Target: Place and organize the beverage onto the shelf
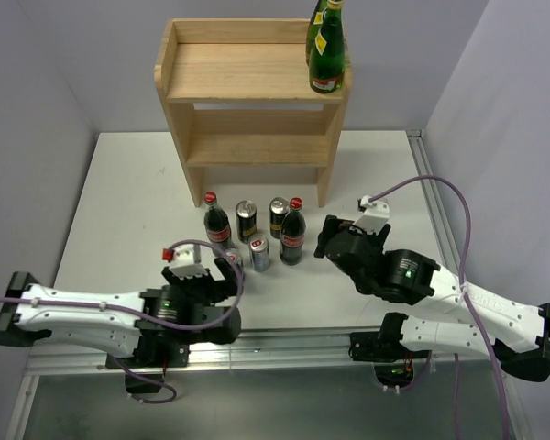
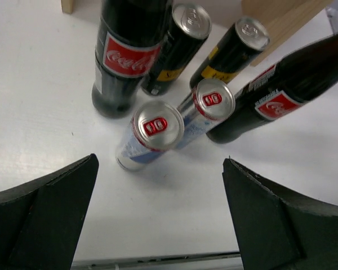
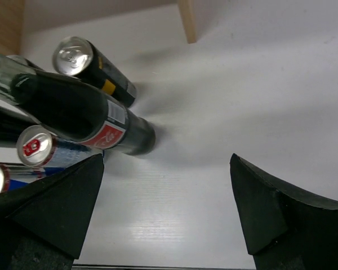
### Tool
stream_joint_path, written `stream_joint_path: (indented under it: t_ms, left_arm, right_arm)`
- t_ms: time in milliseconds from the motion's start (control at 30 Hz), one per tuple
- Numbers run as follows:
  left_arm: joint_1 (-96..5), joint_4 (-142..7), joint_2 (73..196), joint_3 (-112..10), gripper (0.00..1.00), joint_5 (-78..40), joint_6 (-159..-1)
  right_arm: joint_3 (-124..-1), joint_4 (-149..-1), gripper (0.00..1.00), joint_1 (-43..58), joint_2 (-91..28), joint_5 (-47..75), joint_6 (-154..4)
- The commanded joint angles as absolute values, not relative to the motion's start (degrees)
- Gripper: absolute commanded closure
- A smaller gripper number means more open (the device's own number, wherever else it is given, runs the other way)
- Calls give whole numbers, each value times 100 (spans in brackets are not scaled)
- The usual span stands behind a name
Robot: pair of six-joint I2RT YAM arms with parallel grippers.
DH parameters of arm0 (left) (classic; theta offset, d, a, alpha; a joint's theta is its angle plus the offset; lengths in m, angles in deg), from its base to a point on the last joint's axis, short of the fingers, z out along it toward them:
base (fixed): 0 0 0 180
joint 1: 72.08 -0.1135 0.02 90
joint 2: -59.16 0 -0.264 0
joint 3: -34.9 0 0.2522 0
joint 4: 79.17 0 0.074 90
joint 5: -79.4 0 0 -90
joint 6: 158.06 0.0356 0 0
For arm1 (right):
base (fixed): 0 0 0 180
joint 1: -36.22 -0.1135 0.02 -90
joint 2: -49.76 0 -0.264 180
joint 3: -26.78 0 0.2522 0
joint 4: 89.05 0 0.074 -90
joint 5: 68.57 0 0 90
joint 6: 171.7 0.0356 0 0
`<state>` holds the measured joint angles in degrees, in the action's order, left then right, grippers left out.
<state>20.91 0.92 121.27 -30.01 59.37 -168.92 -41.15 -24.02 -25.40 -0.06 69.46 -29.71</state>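
Observation:
The light wooden shelf [image 1: 247, 87] stands at the back of the table, with two green bottles [image 1: 326, 50] on its top right. In front of it stand two cola bottles [image 1: 216, 222] [image 1: 293, 233], two black cans [image 1: 247, 220] [image 1: 279, 214] and two silver cans [image 1: 259, 254] [image 1: 231, 259]. My left gripper [image 1: 222, 280] is open and empty just short of the near silver can [image 2: 156, 125]; in its wrist view the left gripper [image 2: 160, 160] has bare table between the fingers. My right gripper [image 1: 325, 240] is open and empty, right of the right cola bottle [image 3: 84, 115]; its wrist view shows the right gripper [image 3: 166, 157] over bare table.
The shelf's lower tiers [image 1: 257, 151] hold nothing visible. A shelf leg [image 3: 187, 19] stands beyond the right gripper. The table's metal front edge [image 1: 284, 344] runs by the arm bases. Grey walls close in the sides and back.

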Motion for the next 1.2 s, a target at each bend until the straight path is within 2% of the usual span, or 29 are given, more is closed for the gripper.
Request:
stream_joint_path:
  t_ms: [0,33,133,267,500,733,1167]
  left_arm:
    - [1714,-1438,11271,-2589,1,6201,-14872]
    - [1391,-2522,11069,-2431,1,6087,-13770]
    - [601,-4440,10330,-1684,1,5482,-11947]
    - [-500,-5763,10021,-920,1,4575,-10975]
    - [-1609,-7847,10706,-259,1,3424,-9875]
    - [-2286,-8500,11259,-259,1,2685,-9514]
    - [-2682,-9081,12446,-347,1,2481,-9461]
  right_arm:
    - [-3990,-3150,0,-2644,256,7232,-3239]
    - [-3780,-3465,0,-2636,413,7145,-3318]
    - [-3568,-3714,0,-2636,564,6951,-3380]
    - [-3585,-3592,0,-2636,512,6994,-3398]
    - [-3532,-3688,0,-2636,511,6986,-3468]
    - [-3409,-3776,0,-2636,503,6924,-3450]
    - [-3277,-3899,0,-2644,643,6827,-3529]
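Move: The left cola bottle is about 19 cm ahead of the left hand and 2 cm to its left, its middle some 7 cm lower. The front silver can stands about 12 cm ahead and 1 cm right, the second silver can 16 cm ahead and 7 cm right, and the near black can 24 cm ahead and 4 cm right, all roughly 13 cm lower. From the right hand that bottle lies about 5 cm ahead, 32 cm left and 10 cm below. The left hand reaches forward about 15 cm to the left cola bottle, fingers wide open and still pointing mostly forward, first swinging some 5 cm out to the left past the front silver can and then easing back right. After a slight initial rise it sinks to finish about 7 cm lower, its left side rolling up a little, and ends close in front of the bottle with the open fingers lined up for its body, though no touch can be made out. ##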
